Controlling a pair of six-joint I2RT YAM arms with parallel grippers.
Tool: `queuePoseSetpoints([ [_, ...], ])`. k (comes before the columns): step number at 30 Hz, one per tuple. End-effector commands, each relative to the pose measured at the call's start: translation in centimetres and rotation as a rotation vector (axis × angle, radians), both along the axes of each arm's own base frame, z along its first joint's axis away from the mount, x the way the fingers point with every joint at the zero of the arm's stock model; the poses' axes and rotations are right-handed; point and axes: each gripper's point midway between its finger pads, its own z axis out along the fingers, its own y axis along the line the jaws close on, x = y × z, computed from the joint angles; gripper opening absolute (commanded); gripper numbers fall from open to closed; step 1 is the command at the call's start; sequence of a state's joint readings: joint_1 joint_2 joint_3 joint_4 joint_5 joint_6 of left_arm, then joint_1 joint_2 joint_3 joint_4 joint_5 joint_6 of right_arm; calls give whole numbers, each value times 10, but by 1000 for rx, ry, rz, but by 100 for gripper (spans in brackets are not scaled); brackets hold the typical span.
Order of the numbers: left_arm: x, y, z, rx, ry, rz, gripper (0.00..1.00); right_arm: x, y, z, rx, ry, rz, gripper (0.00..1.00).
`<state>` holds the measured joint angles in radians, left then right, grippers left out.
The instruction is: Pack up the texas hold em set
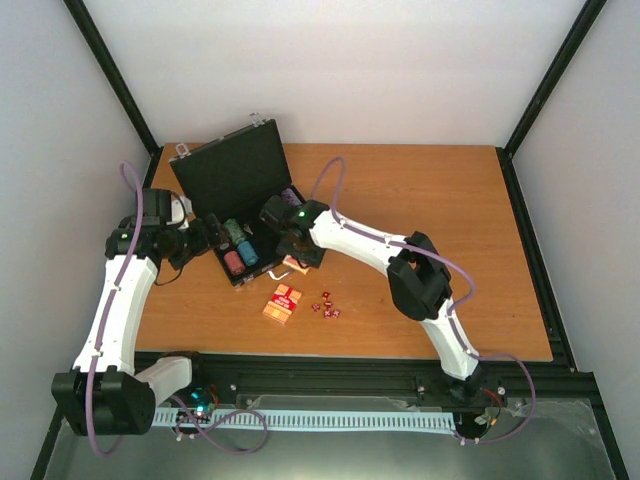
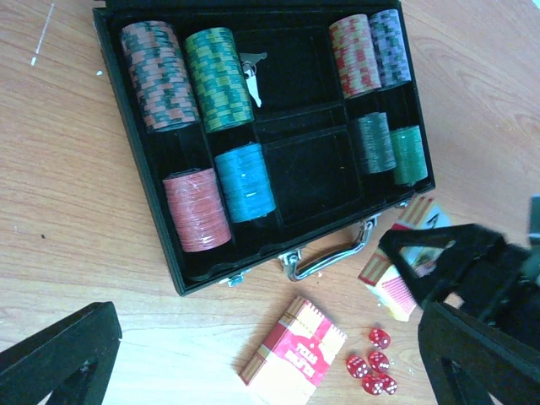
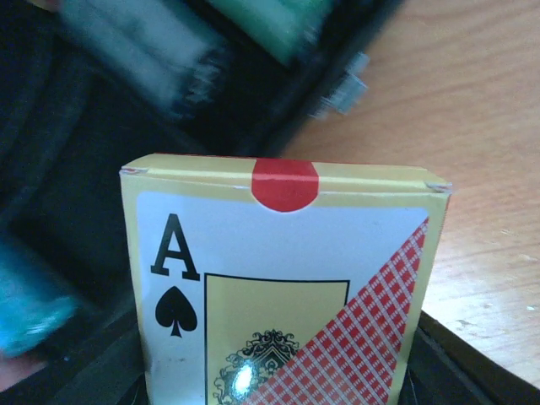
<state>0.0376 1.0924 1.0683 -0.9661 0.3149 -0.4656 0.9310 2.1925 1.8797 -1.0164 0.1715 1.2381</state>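
The black case (image 2: 114, 93) lies open on the table, its lid (image 1: 235, 175) upright at the back. Several chip stacks (image 2: 196, 208) fill its side slots; the middle slots (image 2: 308, 173) are bare. In front of its silver handle (image 2: 333, 253), one red-and-yellow card box (image 2: 294, 353) lies flat beside several red dice (image 2: 371, 363). My right gripper (image 1: 295, 262) is shut on a second card box (image 3: 283, 287), ace of spades on its face, at the case's front right corner. The left gripper (image 2: 270, 371) hovers open to the case's left, holding nothing.
A small set of keys (image 2: 251, 72) lies in a back slot of the case. Bare wooden table (image 1: 440, 220) stretches to the right. White walls and black frame posts (image 1: 545, 90) enclose the table at the back and sides.
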Motion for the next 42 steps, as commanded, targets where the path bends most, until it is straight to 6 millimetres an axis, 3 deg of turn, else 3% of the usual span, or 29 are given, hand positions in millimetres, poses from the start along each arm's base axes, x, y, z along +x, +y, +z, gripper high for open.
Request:
queuePoseSetpoints([
  [1,-1,6,15,46,-49,11,100,25,21,48,76,-130,-5,63],
  [8,-2,19,31,112,-92,55,100,78,67,52,252,-127,-44,57],
  [14,-3,26,41,146,-122,83,100,105,99,41,399,-161,-97,55],
  [19,-2,30,49,173,-139,89,100,131,140,47,511,-298,47,52],
  [24,-2,33,54,181,-149,100,100,140,139,35,467,-341,76,54],
  [28,-3,32,46,176,-132,100,100,142,148,19,499,-339,81,54],
  [35,-6,33,37,187,-109,100,100,156,154,11,524,-389,40,58],
  [42,-5,33,33,185,-99,95,100,161,159,-7,552,-390,9,73],
])
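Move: The ace-of-spades card deck is already pinched in the right hand. The empty far middle compartment of the case lies about 15 cm ahead of this hand, 13 cm left and 5 cm below. The green-striped chips are about 12 cm ahead and 17 left, the blue chips 5 ahead and 14 left, the orange chips 20 ahead and 6 left. From the left hand, that compartment is roughly 18 cm ahead, 9 right and 18 below. The card deck, kept in the right fingers' grip, is lifted over the case's near edge by about 7.5 cm, carried some 15 cm forward and 15 left to the far middle compartment, then lowered beside the green-striped chips, ending near its starting height. Meanwhile the wrist tilts until the fingers slant forward and left. The open left hand backs off about 3 cm left and 3 up. ##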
